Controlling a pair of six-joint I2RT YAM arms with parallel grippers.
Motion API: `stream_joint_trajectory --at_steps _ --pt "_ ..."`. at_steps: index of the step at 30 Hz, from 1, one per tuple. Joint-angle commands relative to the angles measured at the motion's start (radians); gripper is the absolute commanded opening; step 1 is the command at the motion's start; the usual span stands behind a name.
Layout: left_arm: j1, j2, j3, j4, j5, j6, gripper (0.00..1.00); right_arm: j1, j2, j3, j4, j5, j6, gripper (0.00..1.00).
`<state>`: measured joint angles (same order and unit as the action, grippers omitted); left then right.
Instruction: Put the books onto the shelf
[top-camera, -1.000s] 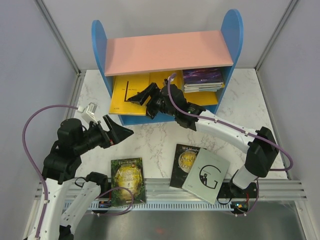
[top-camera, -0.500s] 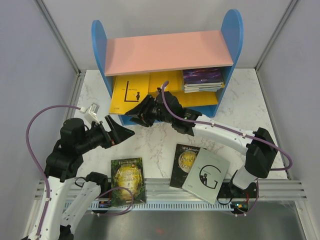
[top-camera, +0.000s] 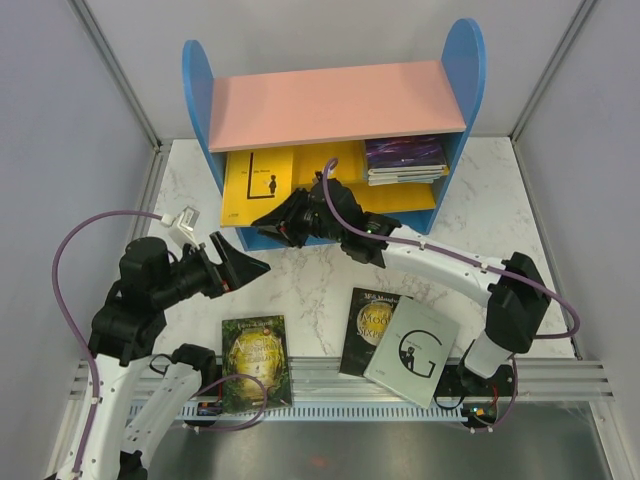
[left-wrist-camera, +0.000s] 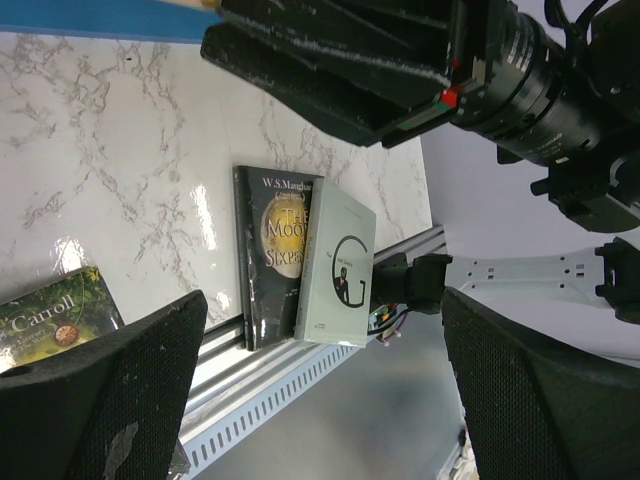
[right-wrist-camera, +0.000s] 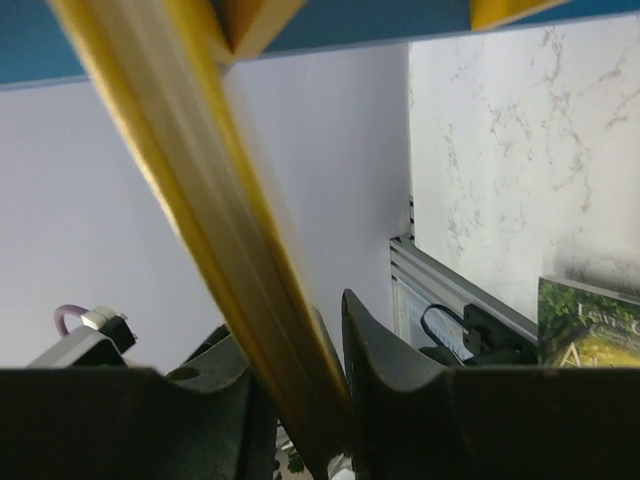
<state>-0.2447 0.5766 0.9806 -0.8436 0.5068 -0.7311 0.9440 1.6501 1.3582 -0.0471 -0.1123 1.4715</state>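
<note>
The shelf (top-camera: 330, 102) stands at the back, with a purple stack of books (top-camera: 405, 160) in its right side. A yellow book (top-camera: 257, 187) leans in its left side. My right gripper (top-camera: 290, 222) is at that book's lower right corner; in the right wrist view the yellow book's edge (right-wrist-camera: 200, 200) runs between the jaws of the right gripper (right-wrist-camera: 320, 400), which press on it. My left gripper (top-camera: 235, 265) hangs open above the table with nothing in it. A green forest book (top-camera: 256, 362), a black book (top-camera: 368, 325) and a grey "G" book (top-camera: 412, 352) lie near the front rail.
The grey "G" book (left-wrist-camera: 340, 265) overlaps the black book (left-wrist-camera: 272, 255), and both hang over the aluminium rail (top-camera: 330, 385) at the table's front edge. Grey walls close in both sides. My right arm (top-camera: 450, 265) stretches diagonally across the marble table (top-camera: 310, 285).
My right gripper has drawn out of the shelf toward the yellow book's corner and narrowed onto its edge. The yellow book has shifted only slightly. The left arm has barely shifted.
</note>
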Motion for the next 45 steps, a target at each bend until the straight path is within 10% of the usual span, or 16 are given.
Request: stream_joint_trajectory --at_steps 1,45 --pt "-0.004 -0.014 0.029 0.006 0.03 0.022 1.0 -0.027 0.045 0.087 0.01 0.053 0.001 0.32" --pt "-0.002 -0.063 0.026 -0.06 0.009 0.007 0.99 -0.102 0.019 0.095 0.075 0.01 -0.048 0.84"
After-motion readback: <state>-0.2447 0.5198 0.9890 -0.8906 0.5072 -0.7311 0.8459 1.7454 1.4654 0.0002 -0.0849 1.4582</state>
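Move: The yellow book juts from the left end of the upper shelf. The right hand has its front right corner between the fingers, so its middle is about 10 cm ahead, 2 cm to the left, level in height. The shelf's blue left side stands roughly 10 cm left and 10 cm ahead; the stack of shelved books is some 27 cm right and 14 cm ahead. For the idle left hand, the yellow book's middle lies about 19 cm ahead, 1 cm right, roughly level. The yellow book, already between the right fingers at its front corner, is pushed deeper into the shelf as the right hand goes about 7 cm forward, lifting slightly at first and turning some 10 degrees clockwise. The hand slows as its fingers open wide around the edge, then eases back a little. ##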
